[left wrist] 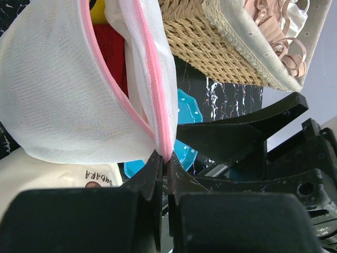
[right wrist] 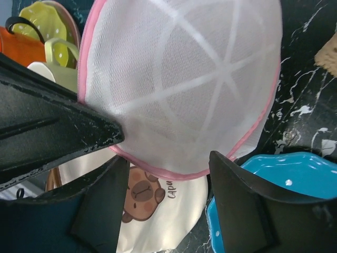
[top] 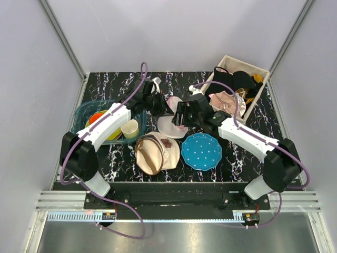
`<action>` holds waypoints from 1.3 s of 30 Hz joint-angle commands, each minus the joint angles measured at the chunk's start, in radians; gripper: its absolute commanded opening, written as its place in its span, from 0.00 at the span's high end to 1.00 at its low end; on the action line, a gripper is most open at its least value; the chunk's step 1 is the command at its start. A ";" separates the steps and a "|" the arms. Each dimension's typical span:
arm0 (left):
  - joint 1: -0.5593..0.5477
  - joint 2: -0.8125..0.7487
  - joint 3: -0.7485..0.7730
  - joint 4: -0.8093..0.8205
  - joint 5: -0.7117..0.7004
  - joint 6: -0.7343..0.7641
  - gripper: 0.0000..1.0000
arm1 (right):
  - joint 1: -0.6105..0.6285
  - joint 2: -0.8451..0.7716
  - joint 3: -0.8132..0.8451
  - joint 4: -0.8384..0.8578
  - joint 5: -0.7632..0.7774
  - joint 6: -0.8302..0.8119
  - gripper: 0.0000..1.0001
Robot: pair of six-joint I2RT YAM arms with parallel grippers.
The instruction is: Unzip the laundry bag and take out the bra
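The laundry bag [top: 171, 125], a domed white mesh pouch with a pink rim, is held up off the table at the middle. My left gripper [left wrist: 167, 158] is shut on its pink zipper edge [left wrist: 152, 68]; from above, the left gripper [top: 159, 105] sits near the bag's middle. The zipper gapes, and something red [left wrist: 113, 47] shows in the gap. A beige-pink bra lies in the basket at the back right. My right gripper [right wrist: 168, 179] is open, its fingers [right wrist: 242, 200] standing either side of the lower rim of the laundry bag [right wrist: 184, 79].
A beige canvas bag [top: 155, 153] with a bear print lies below the pouch, next to a blue dotted plate [top: 201, 151]. A teal bin [top: 84, 109] of cups and dishes stands at the left. A basket [top: 261, 71] of clothes stands at the back right.
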 commanded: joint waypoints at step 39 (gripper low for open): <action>0.137 -0.072 -0.015 0.011 0.039 -0.033 0.04 | 0.004 -0.071 -0.030 0.115 0.013 0.050 1.00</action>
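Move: The left fingers already pinch the laundry bag's pink zip edge. The open right fingers straddle that edge beside them: the stretch they go for is only about 1 cm ahead and 1 cm above, with the bag's body some 4 cm farther out and 5 cm lower than the right hand. From there the blue plate lies roughly 10 cm back and 9 cm right, the canvas bag 11 cm back and 8 cm left, both over 10 cm down. The right hand eases up and slightly forward, about 2 cm in all, while its fingers shut from wide open and pinch the pink zip edge right beside the left fingertips; it then keeps that grip and settles a little lower. Only once it is shut do the left fingers, held nearly still on the edge until then, open wide and let go, and the left hand draws off forward and up and lastly to the left, about 4 cm altogether. ##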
